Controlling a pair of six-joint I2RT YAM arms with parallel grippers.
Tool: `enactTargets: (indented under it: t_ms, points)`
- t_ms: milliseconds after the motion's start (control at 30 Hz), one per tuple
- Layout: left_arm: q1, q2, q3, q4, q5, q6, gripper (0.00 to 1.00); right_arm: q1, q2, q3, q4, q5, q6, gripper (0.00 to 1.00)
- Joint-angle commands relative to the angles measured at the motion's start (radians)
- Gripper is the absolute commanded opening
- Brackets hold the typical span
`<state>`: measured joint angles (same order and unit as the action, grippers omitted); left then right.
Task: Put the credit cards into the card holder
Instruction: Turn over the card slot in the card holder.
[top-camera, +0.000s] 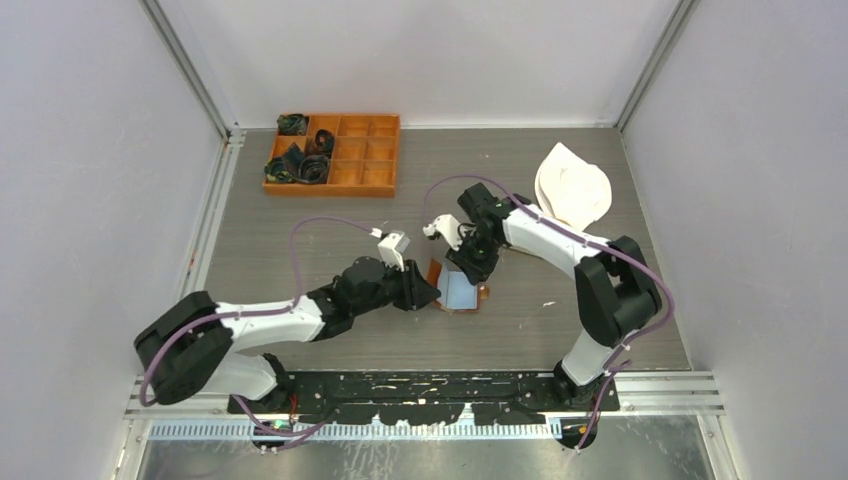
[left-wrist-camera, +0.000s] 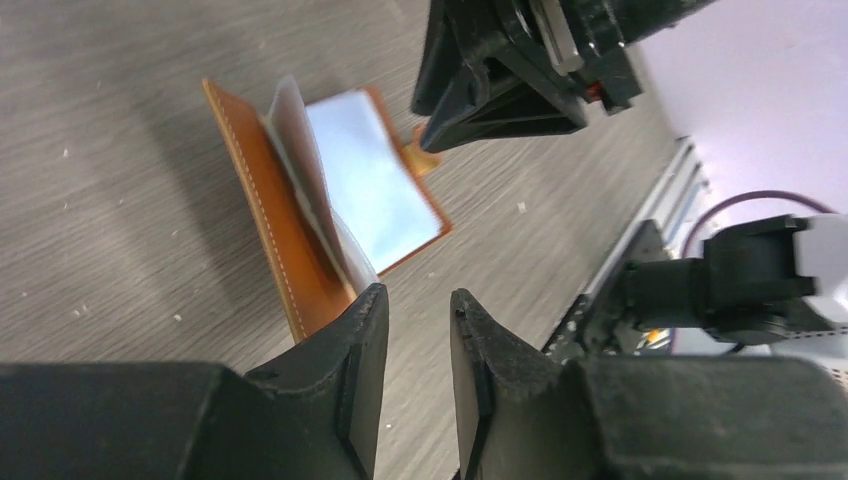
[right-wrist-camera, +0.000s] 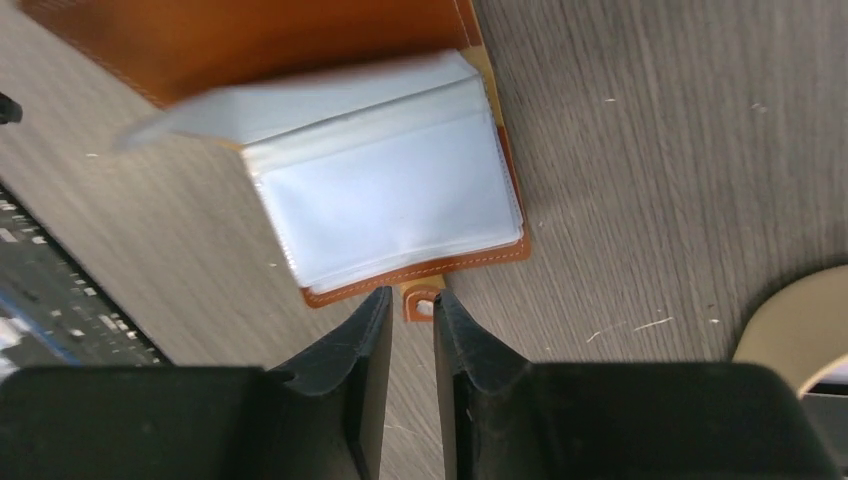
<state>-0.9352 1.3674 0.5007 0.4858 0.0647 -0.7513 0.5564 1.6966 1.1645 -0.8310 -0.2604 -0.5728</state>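
The card holder (top-camera: 462, 290) lies open on the table's middle, a brown leather wallet with clear sleeves fanned up (left-wrist-camera: 280, 220) (right-wrist-camera: 250, 40). The sleeves show a pale blue-grey face; I cannot tell whether a credit card sits inside. No loose credit cards are in view. My left gripper (top-camera: 432, 297) (left-wrist-camera: 415, 295) is low at the holder's left edge, open, with nothing between its fingers. My right gripper (top-camera: 470, 268) (right-wrist-camera: 410, 295) hangs over the holder's far right edge, jaws narrowly open. The holder's small strap tab (right-wrist-camera: 420, 302) lies just past its fingertips.
An orange compartment box (top-camera: 335, 152) with dark items in its left cells stands at the back left. An oval pale tray (top-camera: 572, 185) (right-wrist-camera: 800, 330) sits at the back right, close behind my right arm. Both arms crowd the wallet from either side.
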Motion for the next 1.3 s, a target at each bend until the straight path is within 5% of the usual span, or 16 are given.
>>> enactTargets:
  t_ms: [0,367,433,700,1133,1267]
  points:
    - [-0.004,-0.129,0.039,-0.032,0.020,0.038,0.31,-0.033,-0.088,0.054,-0.038,-0.187,-0.007,0.28]
    - [-0.004,-0.311,0.445,-0.439,-0.037,-0.149,0.51,-0.055,-0.030,0.080,-0.038,-0.301,0.089,0.29]
    - [-0.005,-0.310,0.549,-0.506,-0.053,-0.196,0.58,-0.060,-0.016,0.083,-0.035,-0.316,0.108,0.29]
    - [-0.055,-0.214,0.903,-0.824,-0.268,-0.299,0.62,-0.079,0.016,0.085,-0.035,-0.326,0.115,0.29]
    - [-0.083,-0.186,1.004,-0.838,-0.286,-0.218,0.62,-0.111,0.023,0.084,-0.018,-0.323,0.141,0.30]
    - [-0.074,-0.194,0.906,-0.773,-0.273,-0.005,0.64,-0.119,0.037,0.078,0.003,-0.327,0.171,0.31]
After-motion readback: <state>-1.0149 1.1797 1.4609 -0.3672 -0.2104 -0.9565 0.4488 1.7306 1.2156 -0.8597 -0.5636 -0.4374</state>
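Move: The card holder lies open on the table below both grippers. From the left hand its middle is about 5 cm to the right, 1 cm ahead and some 9 cm down. From the right hand it is about 4 cm left, 3 cm back and 5 cm down, with the clasp tab 3 cm back and 1 cm to the right. The card tray stands some 9 cm ahead and 11 cm right of the right hand. Lift the left gripper away from the card holder, nearly straight up by about 33 cm, opening its fingers and bringing their tips up towards level. Ease the empty right gripper up a few centimetres and slightly left over the holder, letting it sink back a little, while its tips swing left and back by some 20 degrees; keep its opening as it is. ##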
